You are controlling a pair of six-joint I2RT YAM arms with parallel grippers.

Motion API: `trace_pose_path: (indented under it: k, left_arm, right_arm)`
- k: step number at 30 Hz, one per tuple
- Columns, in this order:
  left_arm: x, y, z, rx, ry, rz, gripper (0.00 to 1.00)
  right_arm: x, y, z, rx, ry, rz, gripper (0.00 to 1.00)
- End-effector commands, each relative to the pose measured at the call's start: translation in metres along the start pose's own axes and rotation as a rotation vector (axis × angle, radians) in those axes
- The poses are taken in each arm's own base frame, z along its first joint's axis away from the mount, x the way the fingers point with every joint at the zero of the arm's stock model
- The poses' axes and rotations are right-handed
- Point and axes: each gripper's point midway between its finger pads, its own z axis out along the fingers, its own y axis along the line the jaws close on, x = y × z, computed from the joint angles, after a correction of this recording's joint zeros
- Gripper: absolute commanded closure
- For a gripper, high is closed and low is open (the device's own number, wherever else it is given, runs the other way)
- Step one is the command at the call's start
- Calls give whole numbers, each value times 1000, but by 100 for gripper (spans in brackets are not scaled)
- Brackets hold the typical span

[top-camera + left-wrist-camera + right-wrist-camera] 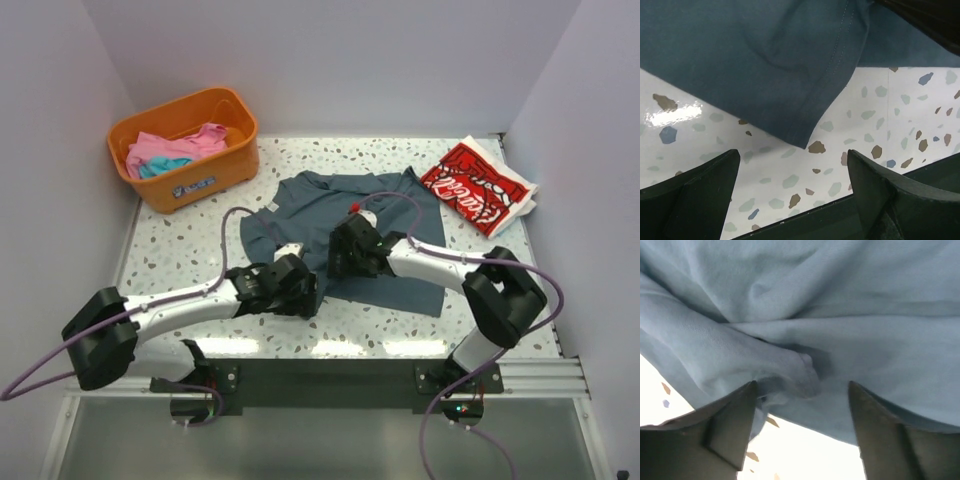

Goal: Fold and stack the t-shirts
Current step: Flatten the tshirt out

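Note:
A slate-blue t-shirt point(385, 225) lies spread, partly rumpled, in the middle of the speckled table. My left gripper point(304, 292) stands open at its near-left corner. In the left wrist view only bare table shows between its fingertips point(792, 165), and the shirt's hemmed corner point(805, 105) lies just beyond them. My right gripper point(345, 256) hovers low over the shirt's near-left part, also open. A bunched fold of the blue cloth point(795, 375) sits at its fingertips point(802, 390), unpinched. A folded red t-shirt point(478, 186) with white lettering rests at the back right.
An orange basket point(190, 185) at the back left holds a pink shirt point(160, 148) and a turquoise shirt point(160, 166). White walls close in the table on three sides. The table's dark front edge point(805, 217) runs a little nearer the front than my left gripper.

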Motion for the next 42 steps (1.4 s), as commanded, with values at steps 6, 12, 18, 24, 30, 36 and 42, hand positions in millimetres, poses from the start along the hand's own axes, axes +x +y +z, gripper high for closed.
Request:
trace_pose_path:
  k: [6,12,18,24,30,36,42]
  left_arm:
    - [-12,-26,23,-60,-13,112,17]
    - [7,-15,38,-167,46,180,39]
    - [25,14,45,-278,80,175,55]
    - [23,37,44,-434,62,134,81]
    - [24,65,28,-565,38,90,100]
    - [6,117,-32,-706,-74,-81,100]
    - [-13,146,-60,-694,-145,-222,100]
  right_arm:
    - [-38,-53,-79,84,-219,117,1]
    - [-32,-129,-108,224,-290,238,1]
    - [-25,-163,-122,303,-312,286,1]
    - [-3,-170,-117,305,-243,276,1]
    - [24,-184,-117,332,-188,290,1]
    - [49,-207,-141,435,-179,428,1]
    - [59,-203,-130,382,-187,551,1]
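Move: The t-shirt's near flap ends almost under the left hand, about 1 cm ahead, 1 cm to its right and 5 cm below; the shirt's white tag lies some 22 cm ahead and 10 cm left of that hand. From the right hand, the shirt's near right corner is about 10 cm back, 25 cm right and 4 cm lower; the red t-shirt lies some 20 cm ahead and 33 cm right. Left sinks, pinches the near flap, drags it some 15 cm left; right hand lifts, swings 22 cm right. ##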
